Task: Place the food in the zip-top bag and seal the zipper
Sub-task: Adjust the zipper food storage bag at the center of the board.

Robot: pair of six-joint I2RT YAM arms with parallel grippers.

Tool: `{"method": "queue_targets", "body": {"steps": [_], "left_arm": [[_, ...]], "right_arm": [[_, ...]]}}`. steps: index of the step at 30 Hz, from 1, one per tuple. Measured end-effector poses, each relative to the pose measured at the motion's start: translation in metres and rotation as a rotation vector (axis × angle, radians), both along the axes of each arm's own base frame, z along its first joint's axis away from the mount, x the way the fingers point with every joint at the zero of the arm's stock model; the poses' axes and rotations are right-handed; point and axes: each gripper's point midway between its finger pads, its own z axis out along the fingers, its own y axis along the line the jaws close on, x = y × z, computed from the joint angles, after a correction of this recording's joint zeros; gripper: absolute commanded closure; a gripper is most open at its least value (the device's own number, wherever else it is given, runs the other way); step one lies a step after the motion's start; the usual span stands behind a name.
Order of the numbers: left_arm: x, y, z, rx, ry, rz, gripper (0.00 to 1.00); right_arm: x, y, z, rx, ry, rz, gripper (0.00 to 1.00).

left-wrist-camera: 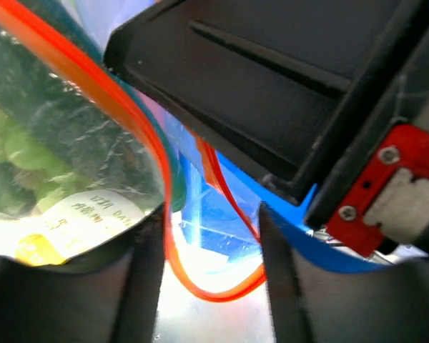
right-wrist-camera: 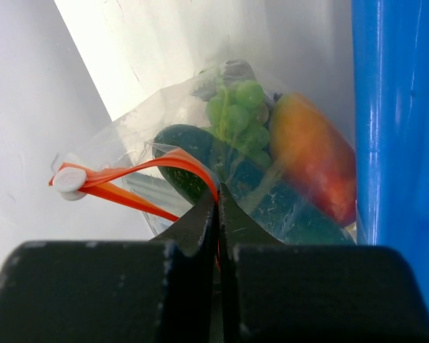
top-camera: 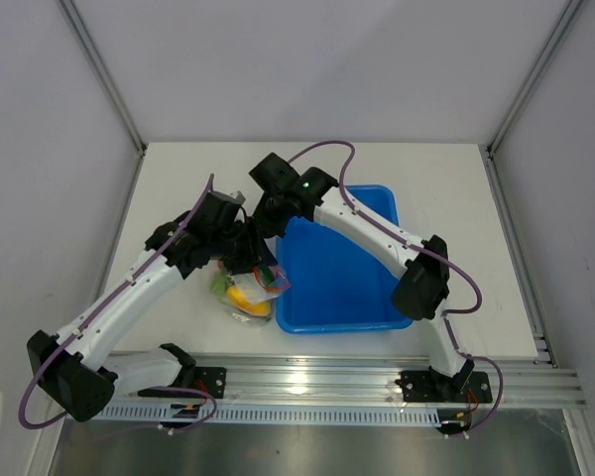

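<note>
The zip-top bag [top-camera: 246,299] lies left of the blue tub with the food inside. Green grapes [right-wrist-camera: 237,113], an orange-red fruit [right-wrist-camera: 316,158] and a long dark green vegetable [right-wrist-camera: 193,166] show through the plastic. My right gripper [right-wrist-camera: 218,199] is shut on the zipper [right-wrist-camera: 139,170], pinching the orange strip near its middle. A white slider tab [right-wrist-camera: 70,180] sits at the strip's left end. My left gripper [left-wrist-camera: 210,236] is open, and a loop of the zipper [left-wrist-camera: 214,293] hangs between its fingers [left-wrist-camera: 139,286]. Both grippers meet over the bag [top-camera: 256,256].
The blue tub [top-camera: 342,283] stands just right of the bag, and its wall [right-wrist-camera: 397,143] is close beside my right gripper. The right arm's dark link [left-wrist-camera: 272,93] fills the upper left wrist view. White table [top-camera: 178,198] surrounds them.
</note>
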Motion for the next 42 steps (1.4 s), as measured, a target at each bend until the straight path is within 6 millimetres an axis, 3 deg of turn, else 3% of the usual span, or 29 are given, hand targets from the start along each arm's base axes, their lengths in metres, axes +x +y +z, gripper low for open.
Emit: {"method": "queue_targets", "body": {"steps": [4, 8, 12, 19, 27, 29, 34, 38, 42], "left_arm": [[0.0, 0.002, -0.001, 0.013, 0.005, 0.012, 0.72], [0.003, 0.001, 0.0, 0.018, 0.009, 0.013, 0.99], [0.003, 0.0, 0.0, 0.029, 0.014, 0.004, 1.0], [0.001, 0.003, -0.001, 0.05, 0.012, -0.017, 0.99], [-0.008, 0.007, 0.008, 0.071, -0.074, -0.153, 0.99], [-0.013, 0.007, 0.008, 0.073, -0.088, -0.207, 1.0], [-0.022, 0.011, 0.005, 0.101, -0.111, -0.314, 1.0], [-0.033, 0.016, 0.01, 0.104, -0.155, -0.389, 0.99], [-0.046, 0.02, 0.018, 0.09, -0.195, -0.463, 1.0]], "right_arm": [[0.0, -0.001, 0.0, -0.005, -0.003, -0.004, 1.0], [0.0, -0.001, 0.0, -0.009, -0.007, -0.005, 1.0], [0.001, -0.002, -0.001, -0.012, -0.01, -0.007, 0.93], [0.0, -0.001, 0.0, -0.015, -0.021, 0.023, 0.64], [0.007, -0.005, 0.004, 0.007, -0.099, 0.164, 0.51], [0.011, -0.01, 0.007, 0.019, -0.132, 0.221, 0.43], [0.023, -0.029, 0.024, 0.043, -0.254, 0.342, 0.22], [0.025, -0.046, 0.054, 0.12, -0.341, 0.429, 0.22], [0.022, -0.051, 0.081, 0.207, -0.448, 0.566, 0.2]]}}
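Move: The bag's orange zipper edge is at the left hand's half-closed fingers, practically at the hand point; the right hand already pinches the zipper some 4 cm farther out and 1 cm to the right of the left hand. The white slider sits about 7 cm left of the right hand and 1 cm farther out. From the left hand, the food lies roughly 9 cm below, 2 cm left and level fore-and-aft; the blue tray's middle is about 21 cm right, 7 cm ahead and 13 cm lower. The zipper strips are pinched together as the left fingers shut fully on them, with that hand held still. The right fingers then open and let go, that hand rising about 7 cm and moving right 5 cm and slightly forward, turning counter-clockwise and tilting its tips up. Keeping its pinch, the left hand draws the zipper back about 4 cm and a little left, turning some 25 degrees clockwise. ##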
